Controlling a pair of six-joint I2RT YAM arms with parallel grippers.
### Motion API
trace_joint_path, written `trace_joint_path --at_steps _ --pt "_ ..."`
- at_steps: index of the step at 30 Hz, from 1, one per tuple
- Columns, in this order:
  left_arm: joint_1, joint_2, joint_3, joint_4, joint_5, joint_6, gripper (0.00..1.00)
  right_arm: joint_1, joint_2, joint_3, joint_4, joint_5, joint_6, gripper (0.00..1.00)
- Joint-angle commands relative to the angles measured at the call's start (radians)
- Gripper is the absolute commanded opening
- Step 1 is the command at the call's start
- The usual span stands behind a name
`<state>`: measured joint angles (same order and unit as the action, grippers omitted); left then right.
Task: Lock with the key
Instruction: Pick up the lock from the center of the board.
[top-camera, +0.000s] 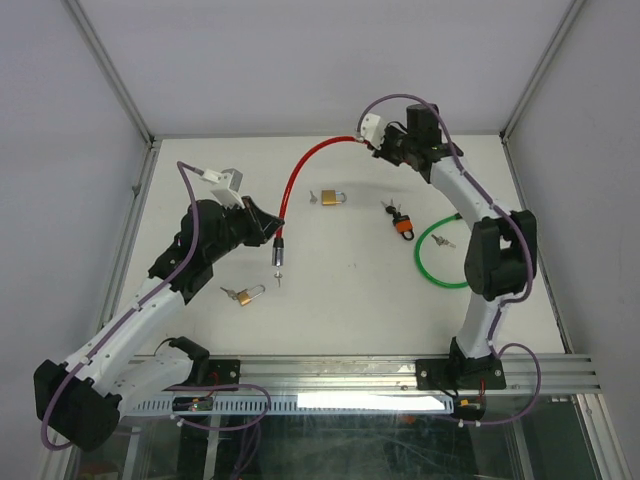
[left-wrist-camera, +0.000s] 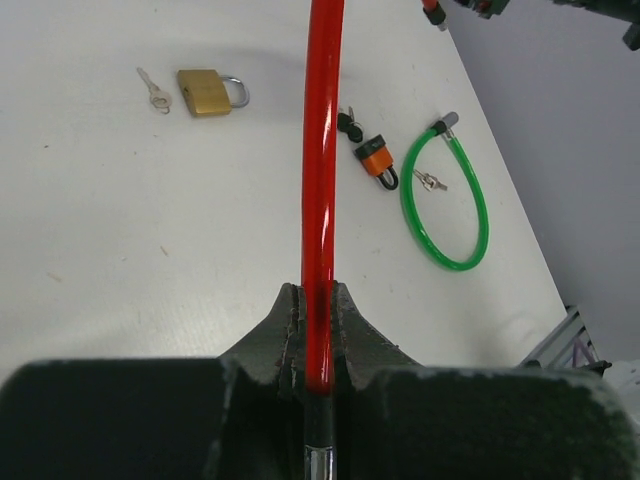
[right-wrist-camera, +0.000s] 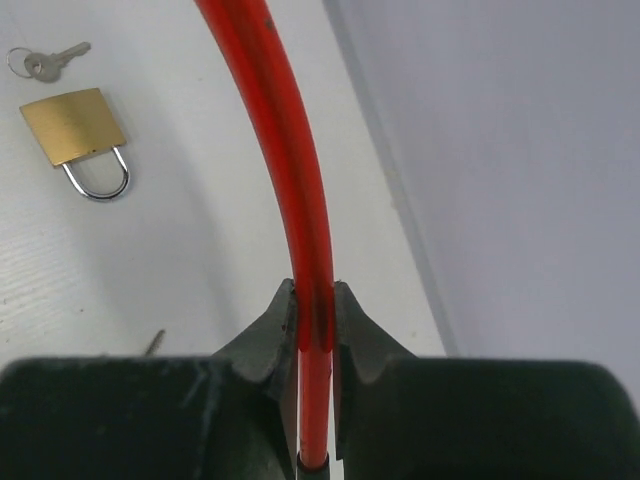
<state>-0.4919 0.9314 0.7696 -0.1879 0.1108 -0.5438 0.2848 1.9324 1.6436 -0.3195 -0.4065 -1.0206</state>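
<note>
A red cable lock (top-camera: 300, 170) arcs above the table between my two grippers. My left gripper (top-camera: 270, 222) is shut on the cable (left-wrist-camera: 322, 150) just above its black-and-metal end piece (top-camera: 279, 250), which points down at the table. A small key (top-camera: 278, 281) shows just under that end piece; whether it is in the lock or lying on the table I cannot tell. My right gripper (top-camera: 385, 148), at the back of the table, is shut on the cable's other end (right-wrist-camera: 285, 150). Both pairs of jaws (left-wrist-camera: 318, 300) (right-wrist-camera: 313, 300) press the red sheath from either side.
A brass padlock (top-camera: 332, 198) with a key (top-camera: 313, 197) beside it lies at centre back. Another brass padlock (top-camera: 247, 295) lies near the left arm. An orange padlock (top-camera: 402, 226) and a green cable lock (top-camera: 435, 255) with its key (top-camera: 443, 241) lie on the right.
</note>
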Motion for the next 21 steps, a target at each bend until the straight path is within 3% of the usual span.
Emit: trace_joint_path --at_steps 1,6,12,21 --pt "-0.011 0.017 -0.013 0.178 0.109 -0.016 0.0 0.008 -0.234 -0.091 0.08 -0.034 0.104 0.0" --pt "-0.011 0.068 -0.071 0.329 0.206 -0.024 0.0 0.008 -0.446 -0.232 0.009 -0.079 0.349 0.0" --pt "-0.01 0.233 -0.089 0.486 0.269 -0.063 0.0 0.005 -0.659 -0.426 -0.021 -0.234 0.571 0.0" --pt "-0.024 0.389 -0.076 0.684 0.318 -0.105 0.0 -0.023 -0.831 -0.718 0.299 -0.451 0.887 0.0"
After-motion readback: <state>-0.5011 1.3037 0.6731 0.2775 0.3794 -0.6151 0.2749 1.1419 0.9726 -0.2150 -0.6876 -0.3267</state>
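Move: You hold the red lock at both ends. Its free end, in the right fingers, lies about 25 cm ahead of the left hand, 21 cm to its right and 7 cm lower. From the right hand, the lock body hanging below the left fingers is about 25 cm back, 21 cm left and 3 cm lower. On the board some 15 cm below the right hand, the brass padlock lies 1 cm ahead and 8 cm left, the orange padlock 7 cm back and 9 cm right. Draw the right gripper back about 22 cm with its end of the red lock still pinched, arching up first and then easing down, rolling its left side up some 35 degrees while tipping the fingers down. Meanwhile bring the left gripper rightward and down, about 7 cm each, turning clockwise towards the right gripper; near the end its hold on the hose is lost and its fingers close further. ##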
